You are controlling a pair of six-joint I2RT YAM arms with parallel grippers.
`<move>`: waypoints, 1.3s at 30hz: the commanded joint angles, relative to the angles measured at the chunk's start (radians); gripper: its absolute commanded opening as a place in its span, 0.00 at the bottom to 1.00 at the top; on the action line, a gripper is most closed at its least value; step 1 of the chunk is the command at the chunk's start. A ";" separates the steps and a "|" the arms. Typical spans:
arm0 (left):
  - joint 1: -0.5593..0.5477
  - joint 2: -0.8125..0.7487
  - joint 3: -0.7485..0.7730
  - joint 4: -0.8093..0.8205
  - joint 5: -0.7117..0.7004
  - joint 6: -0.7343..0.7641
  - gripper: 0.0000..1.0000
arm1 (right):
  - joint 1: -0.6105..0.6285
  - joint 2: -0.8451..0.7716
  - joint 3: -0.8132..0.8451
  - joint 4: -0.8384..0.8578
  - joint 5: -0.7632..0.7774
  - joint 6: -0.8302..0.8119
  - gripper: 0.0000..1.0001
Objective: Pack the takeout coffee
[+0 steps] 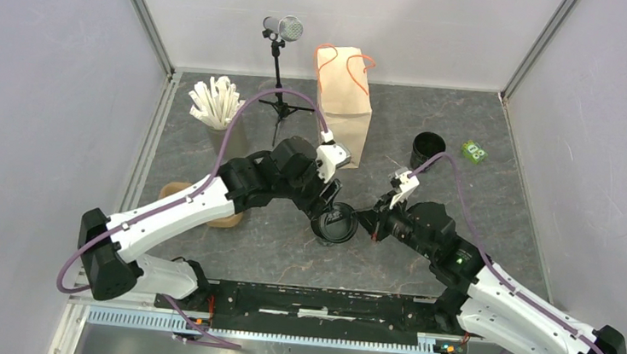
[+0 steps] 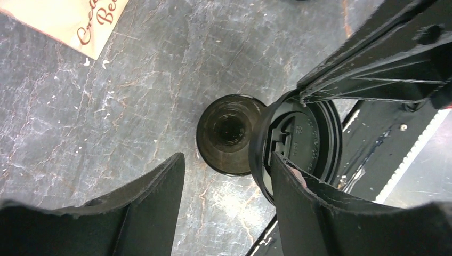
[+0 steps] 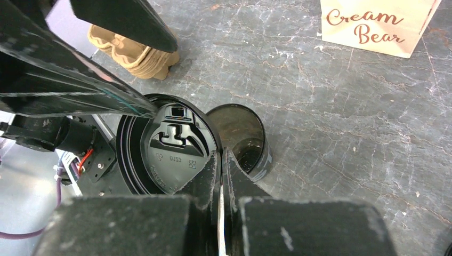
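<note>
The takeout coffee cup (image 2: 229,133) (image 3: 242,133) stands open on the dark stone table, small and black. Its round black lid (image 2: 312,141) (image 3: 170,144) (image 1: 338,224) hangs tilted beside the cup's mouth. My right gripper (image 3: 221,156) (image 1: 368,222) is shut on the lid's near rim. My left gripper (image 2: 228,160) (image 1: 329,208) hovers over the cup, open, with the cup's open mouth between its fingers. Its right finger (image 2: 304,202) sits against the lid's edge. The brown paper bag (image 1: 345,94) stands upright at the back.
A grey cup of white sticks (image 1: 218,104) is at the back left, with a microphone on a tripod (image 1: 282,33) beside the bag. A second black cup (image 1: 428,144) and a green packet (image 1: 472,151) sit back right. A tan cardboard piece (image 1: 176,191) (image 3: 136,50) lies left.
</note>
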 commanded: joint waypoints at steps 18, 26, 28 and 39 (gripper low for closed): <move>-0.042 0.015 -0.004 0.019 -0.180 0.046 0.13 | 0.003 0.034 0.020 0.211 -0.022 0.013 0.23; 0.001 -0.057 -0.080 0.067 -0.078 -0.091 0.10 | 0.002 -0.038 -0.006 0.282 0.002 -0.117 0.66; 0.047 -0.088 -0.112 0.097 0.020 -0.136 0.10 | 0.003 -0.076 -0.015 0.301 0.009 -0.184 0.74; 0.296 -0.304 -0.264 0.360 0.494 -0.463 0.11 | 0.003 -0.243 -0.354 1.052 -0.259 -0.711 0.98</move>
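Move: The lid, held underside up by its right rim in the right fingers, has its middle some 3 cm right of the open left hand, 4 cm back and 2 cm lower; the cup's middle is about 2 cm right, 2 cm back and 11 cm below that hand, and the paper bag roughly 19 cm ahead and 3 cm right. From the right hand the lid's middle lies about 5 cm left and 2 cm back. The lid changes hands above the cup: the left hand eases about 1 cm forward and down and shuts its fingers on the lid's far-left rim, while the right keeps its pinch, drifting slightly left. The right then opens wide, lets go and lifts some 8 cm, backing off rightward as its fingertips tip up about 40 degrees; the left carries the lid 4 cm left, finally rising and rolling. ##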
